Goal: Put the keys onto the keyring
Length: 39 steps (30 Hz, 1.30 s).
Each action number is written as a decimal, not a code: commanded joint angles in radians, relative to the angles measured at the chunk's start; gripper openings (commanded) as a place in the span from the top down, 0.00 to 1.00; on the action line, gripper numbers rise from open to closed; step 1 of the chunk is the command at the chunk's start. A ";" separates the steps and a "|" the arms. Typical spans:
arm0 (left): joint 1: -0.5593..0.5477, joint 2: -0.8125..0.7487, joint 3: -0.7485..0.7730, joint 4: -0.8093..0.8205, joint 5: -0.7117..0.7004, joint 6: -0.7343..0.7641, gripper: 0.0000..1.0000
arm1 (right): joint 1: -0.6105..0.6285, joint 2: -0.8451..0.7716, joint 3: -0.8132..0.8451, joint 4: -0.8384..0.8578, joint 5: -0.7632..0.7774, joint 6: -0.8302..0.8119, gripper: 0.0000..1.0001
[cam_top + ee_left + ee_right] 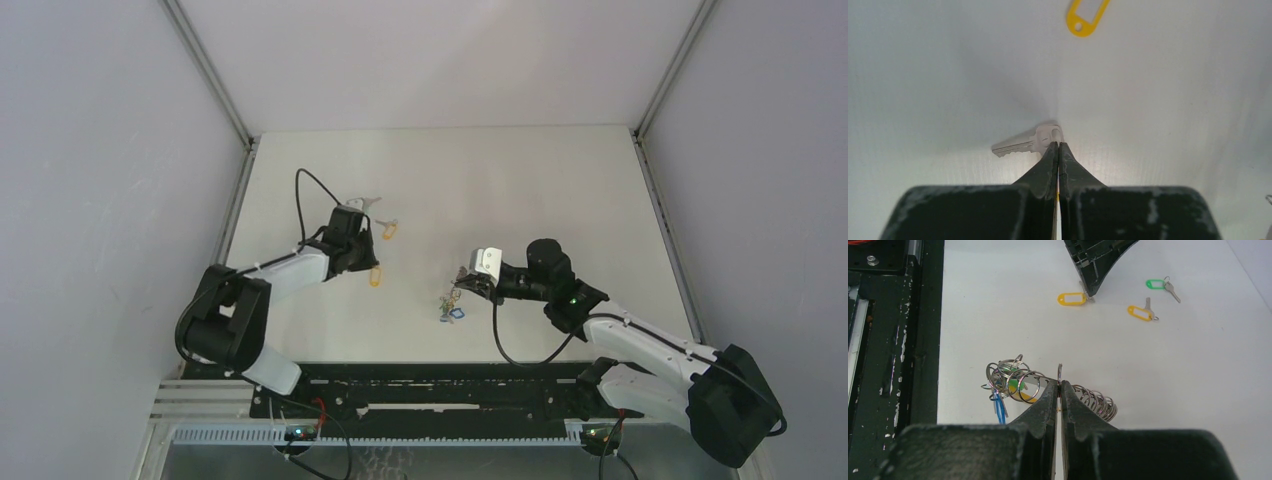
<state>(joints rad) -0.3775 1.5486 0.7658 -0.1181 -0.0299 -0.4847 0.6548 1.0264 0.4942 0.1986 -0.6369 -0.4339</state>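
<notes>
My left gripper (364, 262) (1058, 145) is shut, its tips pinched at the head of a small silver key (1025, 142) that lies flat on the white table. That key's orange tag (375, 277) (1071, 299) sits just beside the fingers. A second orange-tagged key (390, 231) (1140, 313) and a green-tagged key (367, 203) (1155, 284) lie farther back. The keyring (450, 306) (1013, 380), a silvery coil with blue, green and yellow tags, hangs from my right gripper (466, 281) (1060, 384). That gripper is shut on one of its rings.
The black base rail (430, 390) (893, 340) runs along the table's near edge, close to the keyring. Grey enclosure walls (110, 170) border the table on both sides and at the back. A black cable (305, 195) arches over the left arm.
</notes>
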 commanded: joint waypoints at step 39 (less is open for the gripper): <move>-0.270 -0.509 -0.547 0.903 0.353 0.437 1.00 | 0.040 -0.065 0.005 0.026 0.046 -0.024 1.00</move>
<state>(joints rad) -0.6441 1.0843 0.1574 0.9638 0.3824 -0.0525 0.6884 0.9817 0.4942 0.1894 -0.6167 -0.4423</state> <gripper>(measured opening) 0.005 0.008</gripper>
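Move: The left hand, low over the table and already shut on the yellow-tagged key, has the keyring about 13 cm back, 18 cm to its right and 9 cm higher. Of the loose keys, the other yellow-tagged key lies some 9 cm ahead and 3 cm right, the green-tagged key roughly 15 cm ahead and 2 cm left, both 2 cm lower. The right hand holds the keyring, its middle some 4 cm below, 1 cm back and 1 cm left. Up first, then back and to the right as well, the left hand carries the pinched key towards the keyring, rising about 12 cm while coming some 10 cm back and as far right. On the way the wrist swings the fingers from steeply downward to nearly level, turning clockwise until they point rightward at the ring. The right hand keeps its grip on the keyring, lifting it barely a centimetre. ##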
